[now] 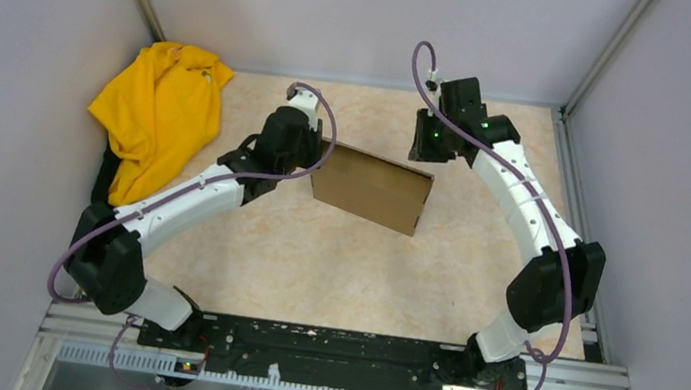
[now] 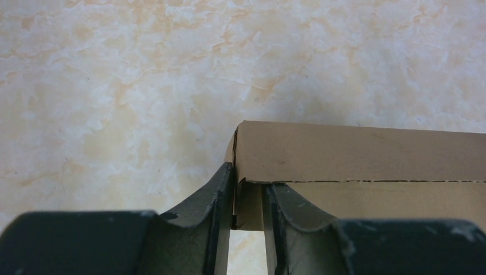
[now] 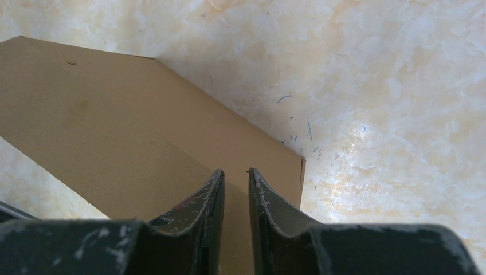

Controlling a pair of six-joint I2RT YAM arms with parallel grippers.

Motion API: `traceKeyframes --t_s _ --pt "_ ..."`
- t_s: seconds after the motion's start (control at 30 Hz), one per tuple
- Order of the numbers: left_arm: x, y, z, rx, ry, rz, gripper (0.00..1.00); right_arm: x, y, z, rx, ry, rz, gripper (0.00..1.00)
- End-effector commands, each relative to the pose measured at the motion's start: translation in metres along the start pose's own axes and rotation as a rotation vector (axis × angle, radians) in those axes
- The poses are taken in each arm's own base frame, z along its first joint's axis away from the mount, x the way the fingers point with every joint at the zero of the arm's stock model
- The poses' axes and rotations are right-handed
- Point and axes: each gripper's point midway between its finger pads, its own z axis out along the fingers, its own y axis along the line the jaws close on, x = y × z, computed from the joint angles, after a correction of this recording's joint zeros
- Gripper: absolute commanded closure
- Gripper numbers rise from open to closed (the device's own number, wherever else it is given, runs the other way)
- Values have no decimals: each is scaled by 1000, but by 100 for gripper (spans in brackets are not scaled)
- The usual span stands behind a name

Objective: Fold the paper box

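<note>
The paper box (image 1: pixel 373 187) is plain brown cardboard, folded into a shallow closed shape, and lies mid-table at a slight angle. My left gripper (image 1: pixel 315 163) is at its left end. In the left wrist view the box (image 2: pixel 355 152) fills the right half, and the left gripper (image 2: pixel 249 175) stands a little open, astride the box's end wall without pinching it. My right gripper (image 1: pixel 425 150) hovers over the far right corner of the box (image 3: pixel 114 132). Its fingers (image 3: pixel 235 172) are narrowly apart with nothing between them.
A crumpled yellow cloth garment (image 1: pixel 158 115) lies at the back left by the wall. Grey walls close in the left, back and right sides. The metal mounting rail (image 1: pixel 330 354) runs along the near edge.
</note>
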Motion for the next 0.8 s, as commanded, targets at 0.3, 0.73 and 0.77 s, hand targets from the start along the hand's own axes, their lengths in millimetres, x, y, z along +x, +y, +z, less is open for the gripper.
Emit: traceKeyframes --t_s 0.3,0.73,0.77 --pt "19 0 -13 36 52 59 54 -27 18 -22 -51 -104 -33 78" --pt "-10 -4 -12 43 -30 87 25 -25 17 -18 -51 -91 -33 78" --pt "-12 -4 -12 43 -33 90 19 -24 17 -18 -51 -90 -33 78"
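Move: At the paper box's left end, the left fingers already straddle its edge, within about 1 cm. The box's middle is some 11 cm to their right, 3 cm back and 5 cm lower. The yellow cloth lies roughly 31 cm left, 3 cm ahead and 10 cm below the left hand. From the waiting right hand, the box's left end is about 20 cm left, level in reach and some 2 cm lower. Spreading its fingers from about a third to three-quarters open around the box's left end, the left hand eases about 1 cm back towards its base, keeping its height, and turns some 5 degrees clockwise. Its outer fingertip ends up clear of the box's end edge, the other still over the box; whether that one touches can't be seen. ##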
